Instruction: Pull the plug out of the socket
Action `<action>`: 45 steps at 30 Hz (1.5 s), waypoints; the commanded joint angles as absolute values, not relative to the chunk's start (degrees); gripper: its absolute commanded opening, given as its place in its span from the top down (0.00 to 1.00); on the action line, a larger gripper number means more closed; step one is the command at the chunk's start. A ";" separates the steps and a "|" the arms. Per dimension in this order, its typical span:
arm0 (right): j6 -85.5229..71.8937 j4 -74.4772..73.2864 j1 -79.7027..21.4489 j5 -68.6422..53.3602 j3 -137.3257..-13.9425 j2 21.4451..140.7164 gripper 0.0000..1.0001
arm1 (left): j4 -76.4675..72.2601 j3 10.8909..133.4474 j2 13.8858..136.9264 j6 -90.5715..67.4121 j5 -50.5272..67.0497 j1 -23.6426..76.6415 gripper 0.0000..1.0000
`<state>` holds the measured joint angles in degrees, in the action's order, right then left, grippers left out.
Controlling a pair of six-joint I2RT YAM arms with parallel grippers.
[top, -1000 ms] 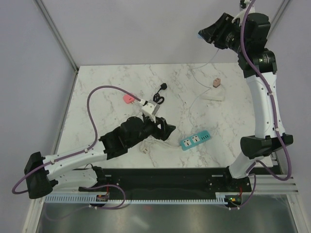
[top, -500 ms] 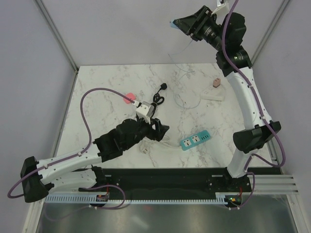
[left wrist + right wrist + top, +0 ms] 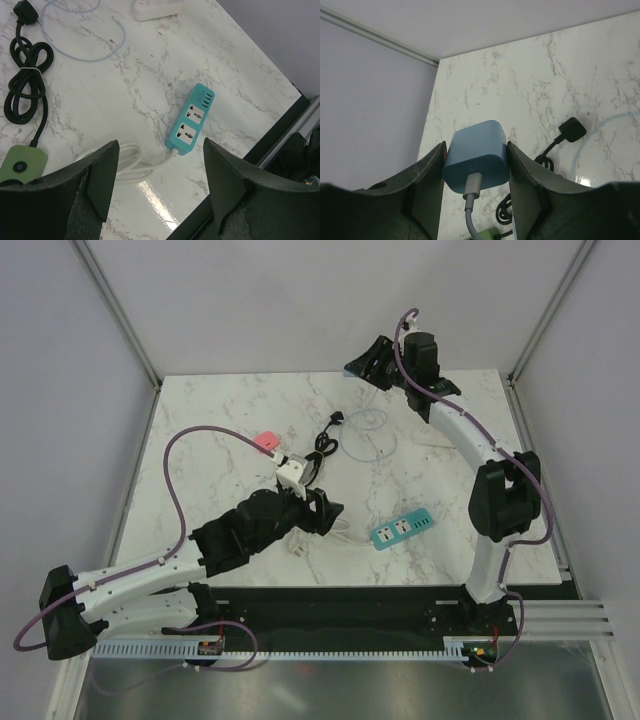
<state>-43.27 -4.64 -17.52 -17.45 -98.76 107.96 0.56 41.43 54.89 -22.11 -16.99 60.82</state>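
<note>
A blue plug (image 3: 477, 150) with a grey cable sits between the fingers of my right gripper (image 3: 476, 147), which is shut on it. In the top view that gripper (image 3: 358, 370) hangs over the back middle of the table, and the pale blue cable (image 3: 365, 435) loops on the marble below. The teal socket strip (image 3: 403, 527) lies at the front right, and both its outlets (image 3: 191, 124) show nothing in them. My left gripper (image 3: 160, 145) is open above bare marble, just left of the strip, seen in the top view by the white coil (image 3: 328, 508).
A bundled black cord (image 3: 25, 75) with its plug lies left of centre, next to a green switch (image 3: 20, 162). A pink item (image 3: 266, 441) rests behind it. The strip's white cable (image 3: 130, 165) coils beside the left fingers. A white socket block (image 3: 155, 7) stands at the back.
My right arm has swung down and to the left from high over the back right, carrying the blue plug, and the cable has dropped onto the table. The left arm barely shifted.
</note>
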 commanded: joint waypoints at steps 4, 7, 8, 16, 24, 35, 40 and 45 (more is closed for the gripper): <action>-36.22 -0.35 -20.12 -11.35 -97.74 116.62 0.96 | -0.35 39.90 53.00 -24.43 -17.84 60.73 0.26; -34.19 -0.35 -21.44 -8.36 -95.11 119.70 0.94 | 1.40 39.55 52.21 -24.26 -18.37 60.73 0.26; -34.28 3.04 -21.53 -7.65 -91.97 119.97 0.94 | 1.58 39.46 52.03 -24.17 -18.54 60.73 0.26; -32.35 7.03 -21.62 -3.43 -83.50 122.87 0.84 | 2.29 38.23 51.15 -23.82 -19.16 60.64 0.26; -27.78 3.61 -21.71 -4.83 -81.74 122.43 0.32 | 1.58 38.50 52.12 -23.82 -18.63 60.64 0.26; -22.33 -14.31 -21.62 -3.96 -92.54 115.94 0.02 | 0.35 38.76 54.49 -23.73 -16.88 60.64 0.26; -22.58 -19.15 -19.70 -3.07 -95.10 109.96 0.02 | 0.18 38.94 55.37 -23.99 -15.82 60.73 0.26; -25.04 -21.53 -14.60 -4.31 -92.57 103.63 0.02 | 0.26 39.29 55.72 -24.26 -15.47 60.64 0.26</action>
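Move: The right hand already grips the blue plug high over the far table; the bare spot it is going to lies almost straight below, about 27 cm down and 1 cm back. On the table, the black plug is some 8 cm left and 2 cm ahead, its coiled cable about 11 cm left and 5 cm back. From the left hand, that spot is roughly 30 cm ahead, 13 cm right and 20 cm below. The right hand lowers the blue plug about 25 cm, opens and releases it, then rises 15; the left sinks slightly. ##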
